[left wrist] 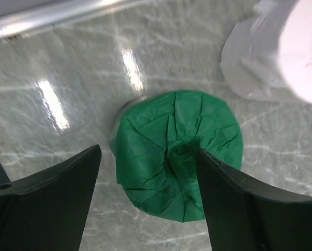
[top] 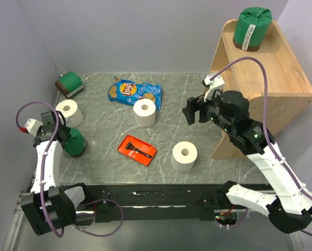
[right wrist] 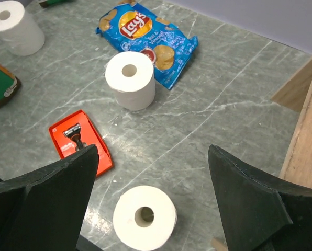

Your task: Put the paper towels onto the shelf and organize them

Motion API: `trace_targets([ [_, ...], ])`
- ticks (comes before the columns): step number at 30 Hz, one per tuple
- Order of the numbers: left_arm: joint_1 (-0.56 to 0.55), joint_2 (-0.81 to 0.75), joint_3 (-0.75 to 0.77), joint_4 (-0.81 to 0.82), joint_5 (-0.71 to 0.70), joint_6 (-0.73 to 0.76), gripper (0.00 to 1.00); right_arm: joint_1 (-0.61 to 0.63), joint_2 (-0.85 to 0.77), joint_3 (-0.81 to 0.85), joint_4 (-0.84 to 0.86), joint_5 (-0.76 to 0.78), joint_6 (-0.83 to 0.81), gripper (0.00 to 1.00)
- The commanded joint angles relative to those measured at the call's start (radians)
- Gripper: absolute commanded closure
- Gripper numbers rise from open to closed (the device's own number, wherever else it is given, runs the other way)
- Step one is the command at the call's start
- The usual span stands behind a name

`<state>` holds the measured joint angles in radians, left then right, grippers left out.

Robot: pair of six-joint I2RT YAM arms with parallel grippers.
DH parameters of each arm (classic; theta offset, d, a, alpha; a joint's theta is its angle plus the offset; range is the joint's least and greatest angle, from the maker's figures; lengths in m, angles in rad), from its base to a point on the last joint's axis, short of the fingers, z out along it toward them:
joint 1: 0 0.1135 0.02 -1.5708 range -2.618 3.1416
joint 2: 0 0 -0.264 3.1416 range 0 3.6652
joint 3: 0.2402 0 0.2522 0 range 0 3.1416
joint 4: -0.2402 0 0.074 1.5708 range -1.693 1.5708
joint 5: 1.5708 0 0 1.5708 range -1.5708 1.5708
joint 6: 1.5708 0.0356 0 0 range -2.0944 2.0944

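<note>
One green wrapped roll (top: pixel 253 29) stands on top of the wooden shelf (top: pixel 281 83) at the right. Another green roll (top: pixel 69 83) lies at the far left. My left gripper (top: pixel 56 128) is open just above a third green roll (top: pixel 76 142); in the left wrist view that roll (left wrist: pixel 171 157) sits below the open gripper (left wrist: pixel 148 172), untouched. Three white rolls stand on the table: left (top: pixel 69 111), middle (top: pixel 144 112), near the shelf (top: pixel 184 156). My right gripper (top: pixel 192 111) is open and empty in the air, above the near white roll (right wrist: pixel 144 217).
A blue chip bag (top: pixel 134 92) lies at the back middle. A flat red tray with a razor (top: pixel 137 150) lies between the white rolls. Grey walls close the left and back. The shelf's lower level is hidden in the top view.
</note>
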<state>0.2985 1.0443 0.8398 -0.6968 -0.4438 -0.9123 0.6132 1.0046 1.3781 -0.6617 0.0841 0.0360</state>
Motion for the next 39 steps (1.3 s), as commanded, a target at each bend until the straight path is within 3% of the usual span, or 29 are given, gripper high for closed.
trace_targets([
  [1, 0.019, 0.019, -0.033, 0.085, 0.122, -0.017, 0.21, 0.008, -0.034, -0.023, 0.06, -0.007, 0.007, 0.08],
  [8, 0.034, 0.074, -0.079, 0.134, 0.146, -0.014, 0.21, 0.01, -0.038, -0.057, 0.082, -0.044, 0.024, 0.08],
  [13, 0.034, 0.077, -0.084, 0.148, 0.195, 0.001, 0.39, 0.01, -0.028, -0.06, 0.074, -0.026, 0.018, 0.08],
  [14, 0.034, 0.069, -0.088, 0.149, 0.197, 0.003, 0.47, 0.01, -0.027, -0.059, 0.071, -0.024, 0.018, 0.08],
  [19, 0.031, 0.002, -0.103, 0.152, 0.244, 0.01, 0.6, 0.008, -0.031, -0.057, 0.071, -0.032, 0.022, 0.08],
  [20, 0.03, -0.009, -0.108, 0.16, 0.266, 0.018, 0.68, 0.011, -0.031, -0.057, 0.07, -0.035, 0.021, 0.08],
  [22, 0.022, -0.044, -0.117, 0.177, 0.331, 0.039, 0.73, 0.01, -0.035, -0.059, 0.076, -0.034, 0.021, 0.08],
  [25, -0.018, -0.07, -0.102, 0.168, 0.347, 0.055, 0.72, 0.01, -0.04, -0.059, 0.079, -0.035, 0.025, 0.07],
  [31, -0.148, -0.06, 0.008, 0.158, 0.39, 0.141, 0.66, 0.011, -0.038, -0.06, 0.07, -0.04, 0.042, 0.07],
  [34, -0.344, -0.018, 0.103, 0.134, 0.318, 0.153, 0.65, 0.011, -0.04, -0.063, 0.062, -0.033, 0.051, 0.07],
  [39, -0.55, 0.098, 0.29, 0.093, 0.262, 0.167, 0.66, 0.014, -0.053, -0.062, 0.042, -0.02, 0.05, 0.07],
])
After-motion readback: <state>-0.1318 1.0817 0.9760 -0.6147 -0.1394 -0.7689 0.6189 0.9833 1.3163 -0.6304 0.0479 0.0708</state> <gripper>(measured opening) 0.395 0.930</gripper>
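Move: The green paper towel roll standing at the table's left edge is just under the left hand: about 7 cm below it, some 3 cm to its right and roughly 1 cm back. At about the same height, a white roll stands some 12 cm ahead and 1 cm right of that hand, the red tray about 33 cm right and 4 cm back. From the right hand, the green roll lies roughly 52 cm left, 3 cm back and 31 cm lower. The left fingers pinch the green roll near its top after the hand sinks about 4 cm onto it, then lift it, slowly at first. Speeding up, the hand carries it right some 14 cm and up about 8 cm with a smaller forward drift, turning clockwise about 35 degrees and keeping its grip. ##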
